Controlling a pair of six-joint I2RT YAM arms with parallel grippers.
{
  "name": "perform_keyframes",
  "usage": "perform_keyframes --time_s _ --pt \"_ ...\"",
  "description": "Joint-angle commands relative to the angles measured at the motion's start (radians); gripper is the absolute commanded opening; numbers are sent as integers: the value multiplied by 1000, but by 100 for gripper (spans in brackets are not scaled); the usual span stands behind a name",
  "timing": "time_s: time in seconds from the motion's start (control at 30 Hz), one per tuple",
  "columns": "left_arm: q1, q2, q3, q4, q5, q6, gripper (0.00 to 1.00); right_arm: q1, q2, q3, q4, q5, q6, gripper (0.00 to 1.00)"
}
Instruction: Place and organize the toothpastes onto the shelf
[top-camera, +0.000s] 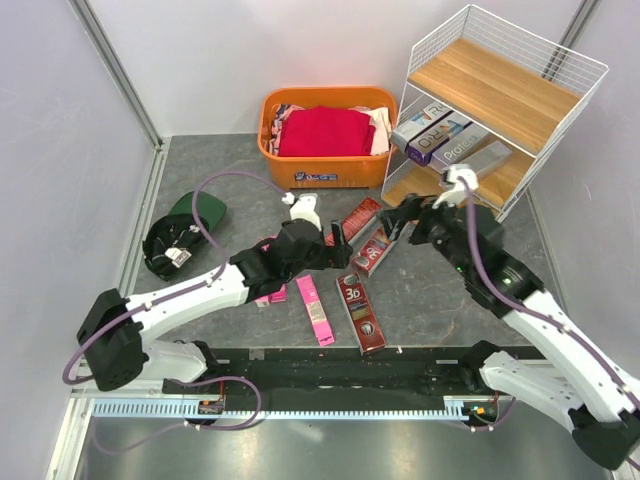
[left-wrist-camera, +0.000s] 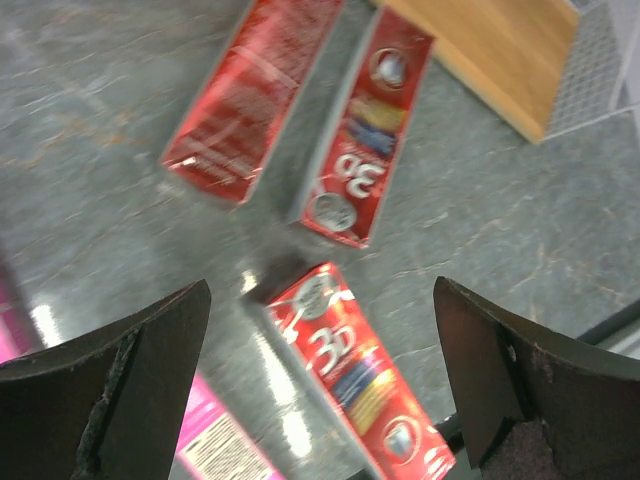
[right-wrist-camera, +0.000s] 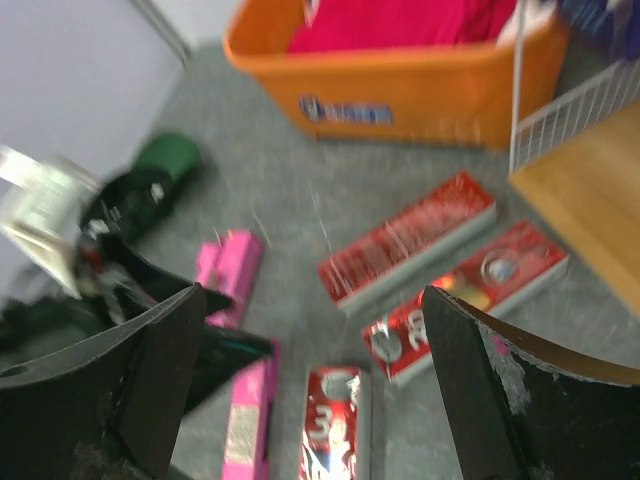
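Note:
Three dark red "3D" toothpastes lie on the grey table: one (top-camera: 360, 218) near the basket, one (top-camera: 375, 250) beside it, one (top-camera: 360, 312) nearer the arms. A pink box (top-camera: 314, 308) lies left of that, with another pink one (top-camera: 272, 292) partly under the left arm. Several silver and purple boxes (top-camera: 440, 135) rest on the middle board of the shelf (top-camera: 500, 90). My left gripper (top-camera: 338, 245) hovers open over the red boxes, above the nearest one (left-wrist-camera: 355, 375). My right gripper (top-camera: 395, 222) is open and empty just in front of the shelf, looking down on the red boxes (right-wrist-camera: 410, 240).
An orange basket (top-camera: 325, 165) with folded red clothes stands at the back, left of the shelf. A black and green cap (top-camera: 180, 235) lies at the left. The shelf's lowest board (left-wrist-camera: 490, 50) is close to the red boxes. Walls close in both sides.

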Motion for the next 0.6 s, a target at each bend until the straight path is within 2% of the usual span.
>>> perform_keyframes --time_s 0.0,0.23,0.57 --pt "61 -112 -41 -60 -2 -48 100 10 101 -51 -50 -130 -22 97" --pt "265 -211 -115 -78 188 -100 100 142 324 -87 -96 -44 -55 97" --pt "377 -200 -189 -38 347 -138 100 240 467 -105 -125 -9 -45 98"
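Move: The near 3D toothpaste box lies about 28 cm below the right hand, some 5 cm back and 5 cm to its left. The second 3D box is about 14 cm farther out than it and 3 cm to its right; the plain red box is some 20 cm farther out and 2 cm to its left. The single pink box lies level with it, 10 cm to its left. From the left hand, the near 3D box is about 3 cm back, 5 cm right and 15 cm below. Touching nothing yet, the open right hand plunges some 20 cm towards the near 3D toothpaste box, drifting about 6 cm left and a little back. Its fingers tip down nearly 30 degrees while the hand rolls left side down and turns slightly counter-clockwise. The left hand, empty and open, clears out about 10 cm to the left, away from that box. ##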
